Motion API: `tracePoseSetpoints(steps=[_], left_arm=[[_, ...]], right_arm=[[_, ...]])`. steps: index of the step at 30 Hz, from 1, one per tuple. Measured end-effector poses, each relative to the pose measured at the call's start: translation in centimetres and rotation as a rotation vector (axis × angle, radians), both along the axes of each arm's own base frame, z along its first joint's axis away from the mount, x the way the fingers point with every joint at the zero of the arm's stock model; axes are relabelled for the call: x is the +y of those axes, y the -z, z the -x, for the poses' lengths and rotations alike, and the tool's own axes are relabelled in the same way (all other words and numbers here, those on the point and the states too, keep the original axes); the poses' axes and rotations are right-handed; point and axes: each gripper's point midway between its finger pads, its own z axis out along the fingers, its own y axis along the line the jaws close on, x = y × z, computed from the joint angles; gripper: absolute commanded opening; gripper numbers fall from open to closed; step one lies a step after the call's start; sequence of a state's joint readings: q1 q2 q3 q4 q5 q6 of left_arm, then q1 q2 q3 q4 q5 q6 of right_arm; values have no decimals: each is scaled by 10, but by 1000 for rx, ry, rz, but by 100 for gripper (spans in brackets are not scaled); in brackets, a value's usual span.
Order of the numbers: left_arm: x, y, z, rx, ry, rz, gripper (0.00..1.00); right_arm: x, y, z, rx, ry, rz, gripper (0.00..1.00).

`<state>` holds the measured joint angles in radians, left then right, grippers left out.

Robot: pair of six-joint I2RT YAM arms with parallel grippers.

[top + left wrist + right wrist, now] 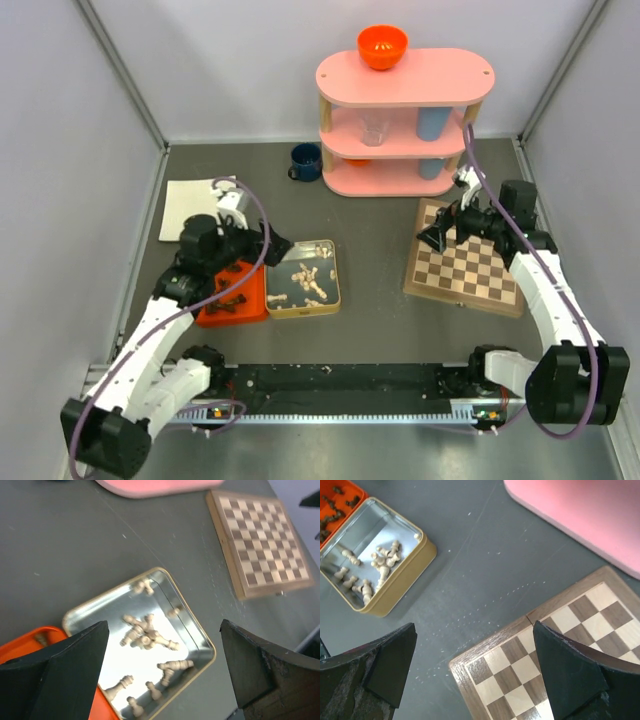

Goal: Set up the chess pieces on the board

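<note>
The board [465, 268] lies bare at the right, with no pieces on its squares. Pale chess pieces [305, 280] lie jumbled in a silver tin [335, 270] at centre left. Dark chess pieces [228, 306] lie in an orange tray [250, 300] beside it. My left gripper [278, 250] hovers open above the tin's left edge; its wrist view shows the pale pieces [145, 635] between the open fingers [80, 660]. My right gripper [434, 238] hangs open over the board's far left corner [520, 670], holding nothing. The right wrist view also catches the tin [405, 587] and the tray [350, 490].
A pink three-tier shelf [405, 120] stands at the back with an orange bowl [382, 45] on top and cups on its lower tiers. A blue mug [305, 162] sits left of it. A white cloth [190, 208] lies far left. Grey walls close in both sides.
</note>
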<state>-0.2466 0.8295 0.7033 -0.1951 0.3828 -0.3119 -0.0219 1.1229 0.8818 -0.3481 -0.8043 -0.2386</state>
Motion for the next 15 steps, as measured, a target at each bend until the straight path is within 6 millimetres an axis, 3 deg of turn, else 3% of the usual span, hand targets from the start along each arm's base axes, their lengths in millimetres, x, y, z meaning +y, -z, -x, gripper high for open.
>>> tracePoseSetpoints(steps=[4,7,12,15], left_arm=[[-35,24,12,102,78,-65,83],[-50,44,10,189,77,-142,75],[-66,70,-1,283,28,-285,67],[-76,81,-3,316,7,-368,56]], right_arm=[[2,22,9,22,-35,13,99],[1,37,16,46,-46,26,99],[0,40,16,39,-54,38,99],[-1,43,14,40,-49,51,99]])
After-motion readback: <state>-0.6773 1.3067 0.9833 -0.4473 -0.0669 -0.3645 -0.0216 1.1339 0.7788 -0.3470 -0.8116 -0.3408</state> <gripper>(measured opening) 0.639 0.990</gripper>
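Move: The heap of white chess pieces in the tin lies about 7 cm to the left hand's right, 2 cm ahead and some 20 cm below it. Two more pieces sit in the tin's far right corner, about 9 cm ahead and 9 cm right; the orange tray is 12 cm left and 2 cm back. From the right hand that heap is about 25 cm left, level, 18 cm below; the chess board's middle is 10 cm right, 5 cm ahead. The left hand swoops down some 8 cm and about as far to the right, to come in over the heap of white pieces in the tin, tipping and rolling its fingers about 30 degrees so that they point more steeply down, and narrowing them from wide open to roughly two thirds, still touching nothing. Meanwhile the empty right hand sinks about 4 cm by the board's near left corner and draws back slightly, most of it early on, its fingers staying wide open. ##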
